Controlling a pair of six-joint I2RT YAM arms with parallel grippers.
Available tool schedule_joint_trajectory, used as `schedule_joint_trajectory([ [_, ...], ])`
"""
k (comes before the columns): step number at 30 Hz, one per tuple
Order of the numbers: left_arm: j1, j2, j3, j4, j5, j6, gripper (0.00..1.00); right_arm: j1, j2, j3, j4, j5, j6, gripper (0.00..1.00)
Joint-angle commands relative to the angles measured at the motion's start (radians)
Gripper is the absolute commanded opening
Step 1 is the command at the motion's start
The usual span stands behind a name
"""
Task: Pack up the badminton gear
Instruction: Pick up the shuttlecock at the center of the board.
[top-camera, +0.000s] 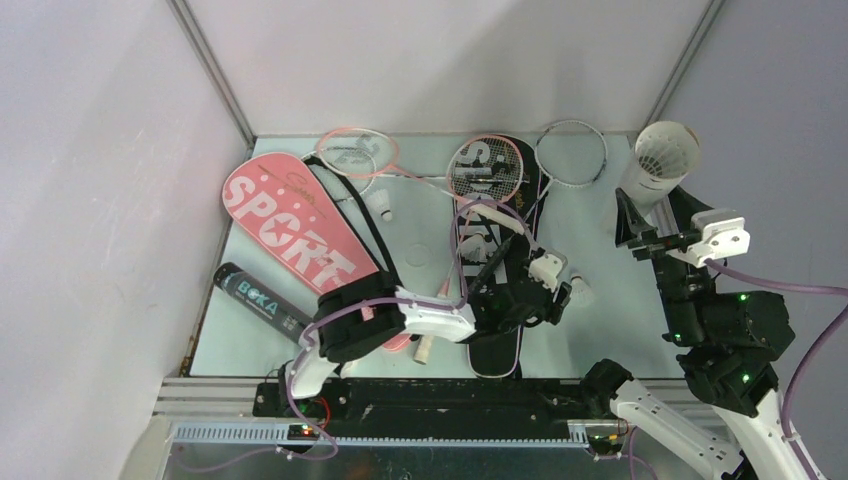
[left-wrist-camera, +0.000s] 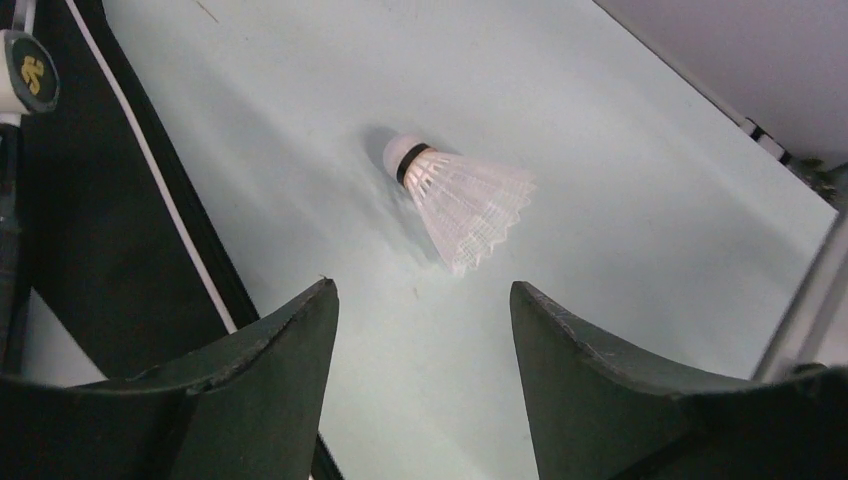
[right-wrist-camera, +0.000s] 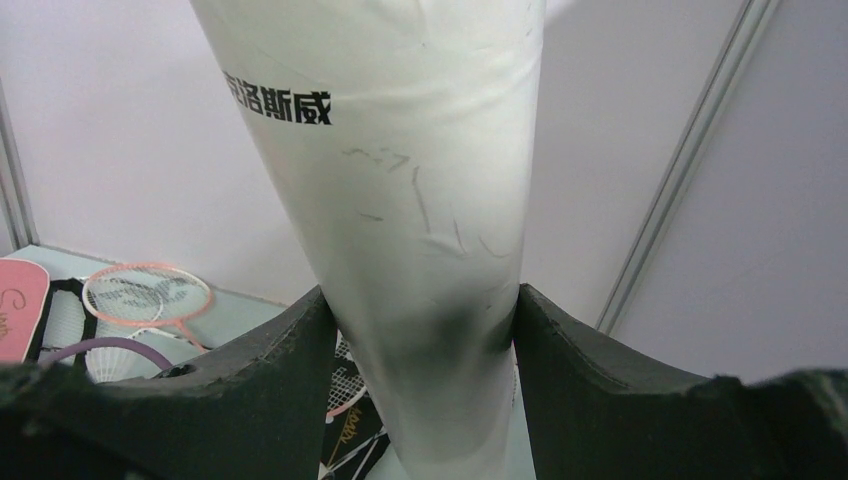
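A white shuttle tube (right-wrist-camera: 400, 200) stands nearly upright at the far right, its open top (top-camera: 667, 150) showing feathers inside. My right gripper (right-wrist-camera: 420, 300) is shut on its lower part, also seen from above (top-camera: 640, 225). My left gripper (left-wrist-camera: 422, 295) is open and holds nothing. It hangs over the table just short of a white shuttlecock (left-wrist-camera: 460, 195) that lies on its side (top-camera: 581, 291). A second shuttlecock (top-camera: 380, 203) lies near the pink SPORT cover (top-camera: 290, 225). The black cover (top-camera: 500, 250) lies under my left arm. Two pink rackets (top-camera: 358, 152) (top-camera: 485, 168) and a white racket (top-camera: 572, 152) lie at the back.
A black shuttle tube (top-camera: 260, 297) lies at the left edge of the table. Grey walls enclose the table on the left, back and right. A racket handle's end cap (left-wrist-camera: 25, 80) rests on the black cover beside my left gripper.
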Motion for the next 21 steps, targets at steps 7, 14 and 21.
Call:
schedule_joint_trajectory([
  [7, 0.005, 0.178, 0.220, 0.027, -0.053, 0.084, 0.71, -0.004, 0.011, 0.037, 0.075, -0.010, -0.014, 0.52],
  [14, 0.005, 0.199, 0.224, 0.083, -0.046, 0.086, 0.70, -0.004, 0.018, 0.037, 0.082, -0.006, -0.036, 0.52],
  [21, 0.007, 0.189, 0.178, 0.131, -0.012, 0.056, 0.72, -0.004, 0.027, 0.037, 0.098, -0.010, -0.041, 0.52],
])
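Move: The shuttlecock lies on the bare table about 4 cm ahead of the left hand, 7 cm to its right and some 5 cm below. The middle of the black bag is roughly 9 cm ahead and 14 cm to the left of that hand, with the black racket grip on it about 8 cm ahead and 16 cm left, both some 5 cm lower. From the raised right hand the shuttlecock is about 43 cm below, some 5 cm ahead and about level sideways. The shuttlecock is closed in on by the left hand, which goes to the right and a little forward, about 4 cm, sinking as it goes, then nearly straight down another centimetre or so. The wrist barely turns, and the fingers stay open, one either side of the line to the feathers, with no touch to be seen. The right hand stays put, still gripping the white tube. ##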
